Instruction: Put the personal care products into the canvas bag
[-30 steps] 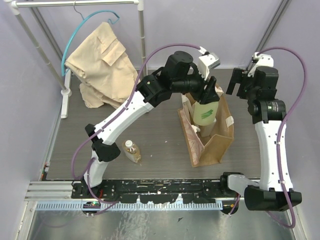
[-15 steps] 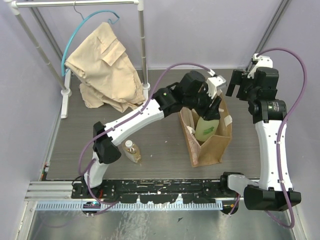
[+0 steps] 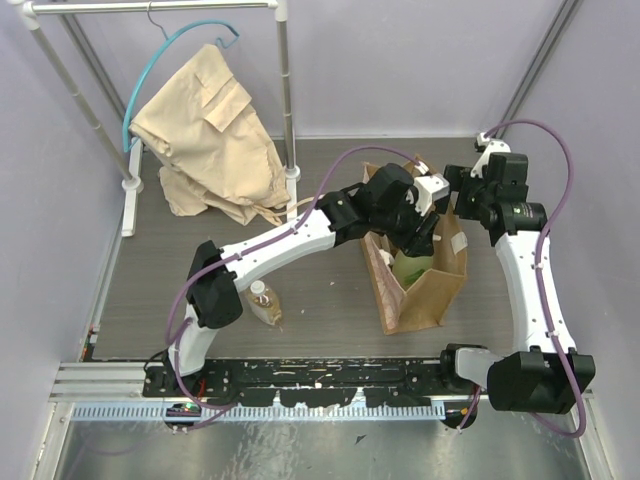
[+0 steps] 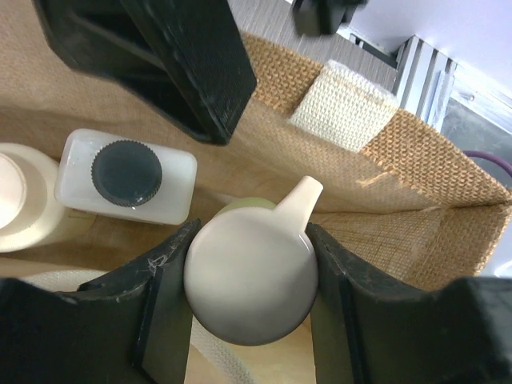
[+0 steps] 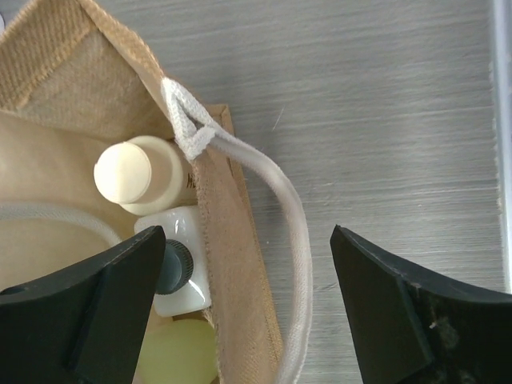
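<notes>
The canvas bag [image 3: 425, 295] stands upright at centre right. My left gripper [image 3: 415, 238] reaches down into it, shut on the white cap of the translucent green-yellow bottle [image 4: 250, 280]. The white rectangular bottle with black cap [image 4: 126, 174] and the cream round-capped bottle [image 4: 24, 204] stand inside the bag beside it. The amber bottle with white cap [image 3: 264, 302] stands on the table left of the bag. My right gripper [image 5: 248, 240] is open and empty above the bag's wall [image 5: 232, 264] and pale handle [image 5: 292, 232], at the bag's far right edge [image 3: 462, 195].
A beige garment [image 3: 205, 125] hangs from a teal hanger on a white rack [image 3: 285, 90] at the back left. The rack's base [image 3: 130, 195] sits at the table's left side. Purple walls close in the left, back and right.
My left arm has lowered the green-yellow bottle from above the bag down into it. My right gripper has moved left and down, closer to the bag's far right edge.
</notes>
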You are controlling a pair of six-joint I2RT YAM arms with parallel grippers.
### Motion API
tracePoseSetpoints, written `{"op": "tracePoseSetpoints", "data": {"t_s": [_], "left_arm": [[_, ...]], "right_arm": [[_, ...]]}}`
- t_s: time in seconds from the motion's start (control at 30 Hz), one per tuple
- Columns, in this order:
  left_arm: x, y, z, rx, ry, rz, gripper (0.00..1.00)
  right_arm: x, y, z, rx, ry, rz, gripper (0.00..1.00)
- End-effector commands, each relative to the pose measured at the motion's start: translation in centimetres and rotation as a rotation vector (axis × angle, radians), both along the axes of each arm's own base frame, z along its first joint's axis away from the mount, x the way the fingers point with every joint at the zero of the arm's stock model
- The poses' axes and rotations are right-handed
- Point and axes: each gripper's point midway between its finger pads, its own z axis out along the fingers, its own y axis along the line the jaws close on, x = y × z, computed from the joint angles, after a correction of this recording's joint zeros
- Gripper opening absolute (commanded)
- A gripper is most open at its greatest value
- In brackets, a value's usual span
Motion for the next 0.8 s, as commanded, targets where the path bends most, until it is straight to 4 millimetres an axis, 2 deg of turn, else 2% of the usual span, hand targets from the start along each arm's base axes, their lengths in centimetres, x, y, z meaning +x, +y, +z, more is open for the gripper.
{"op": "tracePoseSetpoints", "data": {"t_s": [0.0,0.1,0.13,0.63,0.7,0.77], "left_arm": [[-0.3,-1.0,8.7,-0.242,-0.095,-0.014,0.0],[-0.5,-1.1,8.3,-0.24,-0.091,-0.015,0.0],[-0.5,-1.0,8.2,-0.24,-0.088,-0.015,0.0],[-0.1,-0.7,4.1,-0.2,-0.069,0.028,0.0],[0.0,-0.7,3.6,-0.199,-0.068,0.039,0.04],[0.1,-0.8,3.1,-0.194,-0.062,0.041,0.19]], "right_arm": [[1.0,0.9,-0.1,0.041,-0.05,0.039,0.82],[1.0,0.9,-0.7,0.042,-0.038,0.037,0.7],[1.0,0.8,-0.8,0.04,-0.036,0.035,0.69],[0.8,0.5,-0.6,0.024,-0.041,0.023,0.69],[0.8,0.5,-0.6,0.023,-0.042,0.023,0.69],[0.8,0.5,-0.6,0.023,-0.042,0.023,0.69]]}}
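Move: The left hand holds the green pump bottle by its cap; the bag floor it is meant for lies straight below, about 21 cm down. Inside, some 15 cm below that hand, the white bottle stands 8 cm ahead and level sideways, the cream bottle 14 cm ahead and 2 cm left. From the right hand, the bag's right rim lies about 2 cm ahead, 1 cm left and 6 cm below. Left hand lowers the green bottle about 5 cm down the bag; right hand sinks, narrowing over its rim. ##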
